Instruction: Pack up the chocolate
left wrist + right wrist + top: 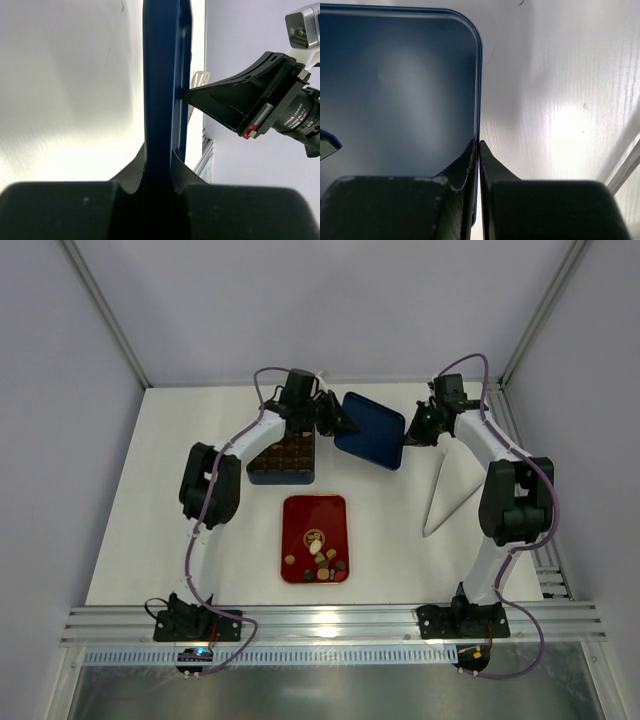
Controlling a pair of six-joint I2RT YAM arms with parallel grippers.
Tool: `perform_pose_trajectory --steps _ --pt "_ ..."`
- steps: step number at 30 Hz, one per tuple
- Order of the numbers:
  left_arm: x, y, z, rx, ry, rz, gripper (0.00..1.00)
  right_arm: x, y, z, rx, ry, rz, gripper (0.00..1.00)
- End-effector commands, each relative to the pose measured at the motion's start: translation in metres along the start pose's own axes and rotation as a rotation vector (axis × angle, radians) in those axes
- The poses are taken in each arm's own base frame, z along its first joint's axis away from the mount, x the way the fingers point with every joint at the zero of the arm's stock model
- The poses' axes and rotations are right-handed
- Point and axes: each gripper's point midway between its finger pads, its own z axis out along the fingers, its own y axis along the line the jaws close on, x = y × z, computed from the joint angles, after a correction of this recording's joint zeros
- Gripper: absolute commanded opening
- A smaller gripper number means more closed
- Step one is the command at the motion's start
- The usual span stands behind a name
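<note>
Several chocolates in brown, tan and white lie at the near end of a flat red tray. More brown pieces fill the grid of a dark blue box. A dark blue lid hangs tilted between the arms. My left gripper is shut on its left edge. My right gripper is shut on its right edge. The left wrist view has the lid edge-on between my left gripper's jaws. In the right wrist view my right gripper pinches the rim of the lid.
A thin white V-shaped tool lies on the white table to the right of the tray. Grey walls close in the back and both sides. An aluminium rail runs along the near edge.
</note>
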Motion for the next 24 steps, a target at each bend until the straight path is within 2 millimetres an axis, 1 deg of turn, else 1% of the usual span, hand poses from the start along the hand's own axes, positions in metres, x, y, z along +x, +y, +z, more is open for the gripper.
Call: perform_pose_trajectory --steps 1,2,3,4,6,7,8,9,10,11,12,13,14,15,16,17,18,19,20,22,23,24 --pt "0.001 -0.037 -0.024 0.069 -0.013 0.035 0.00 -0.015 0.032 -0.030 -0.062 -0.101 -0.057 0.07" --pt "0.002 -0.038 -0.026 0.070 -0.014 0.031 0.00 -0.015 0.033 -0.031 -0.057 -0.107 -0.066 0.12" --pt "0.003 -0.039 -0.028 0.071 -0.011 0.027 0.00 -0.012 0.034 -0.031 -0.038 -0.109 -0.085 0.25" --pt "0.005 -0.039 -0.029 0.069 -0.009 0.016 0.00 -0.011 0.035 -0.033 -0.025 -0.117 -0.100 0.33" --pt "0.007 -0.044 -0.037 0.071 -0.014 0.012 0.00 -0.017 0.029 -0.043 0.046 -0.170 -0.134 0.44" --pt "0.009 -0.044 -0.039 0.065 -0.009 0.004 0.00 -0.014 0.033 -0.048 0.067 -0.184 -0.161 0.51" --pt "0.010 -0.046 -0.045 0.051 -0.007 -0.006 0.00 -0.018 0.039 -0.065 0.079 -0.236 -0.190 0.55" --pt "0.010 -0.045 -0.048 0.041 -0.007 -0.010 0.00 -0.018 0.039 -0.072 0.146 -0.288 -0.248 0.61" --pt "0.010 -0.045 -0.051 0.035 -0.003 -0.016 0.00 -0.018 0.044 -0.079 0.158 -0.321 -0.290 0.63" --pt "0.011 -0.044 -0.057 0.020 0.006 -0.031 0.00 -0.014 0.055 -0.099 0.148 -0.370 -0.333 0.65" --pt "0.012 -0.043 -0.060 0.016 0.013 -0.038 0.00 -0.015 0.063 -0.108 0.151 -0.417 -0.368 0.66" --pt "0.012 -0.043 -0.063 0.010 0.018 -0.047 0.00 -0.001 0.087 -0.114 0.117 -0.431 -0.475 0.67" --pt "0.013 -0.041 -0.067 -0.004 0.028 -0.064 0.00 0.010 0.095 -0.125 0.101 -0.454 -0.527 0.68" --pt "0.014 -0.042 -0.071 0.003 0.041 -0.072 0.00 0.014 0.106 -0.132 0.091 -0.488 -0.578 0.68" --pt "0.015 -0.041 -0.073 0.001 0.050 -0.081 0.00 0.020 0.110 -0.136 0.118 -0.506 -0.645 0.68" --pt "0.017 -0.037 -0.076 -0.011 0.062 -0.101 0.00 0.041 0.123 -0.133 0.095 -0.493 -0.715 0.68" --pt "0.017 -0.038 -0.080 -0.007 0.068 -0.108 0.00 0.047 0.131 -0.139 0.087 -0.510 -0.749 0.68" --pt "0.016 -0.037 -0.083 -0.009 0.068 -0.114 0.00 0.054 0.133 -0.139 0.097 -0.512 -0.780 0.68" --pt "0.019 -0.035 -0.085 -0.017 0.075 -0.125 0.00 0.069 0.144 -0.140 0.083 -0.511 -0.869 0.68" --pt "0.021 -0.034 -0.089 -0.024 0.077 -0.134 0.00 0.079 0.146 -0.134 0.119 -0.512 -0.937 0.68" --pt "0.023 -0.033 -0.090 -0.030 0.083 -0.141 0.00 0.091 0.154 -0.131 0.112 -0.504 -1.004 0.68" --pt "0.023 -0.032 -0.090 -0.033 0.083 -0.143 0.00 0.094 0.156 -0.129 0.129 -0.507 -1.029 0.68"
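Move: Both grippers hold the navy lid, its middle about 8 cm right of the left hand, and 10 cm left and 1 cm forward of the right. The chocolate box lies about 19 cm left of the left hand, level with it and 12 cm lower; the red tray is 9 cm left, 28 cm back and 14 cm lower. From the right hand the white spatulas lie 13 cm right, 10 cm back and 11 cm down. Keep the left gripper shut on the lid and carry it towards the chocolate box, back first and then mostly left and slightly up, about 5 cm left in all, tilting the wrist some 10 degrees. Open the right gripper to let go of the right rim, then swing it up, back and left, roughly 13 cm each way, to the near side of the lid, raising its fingertips and turning counter-clockwise. ##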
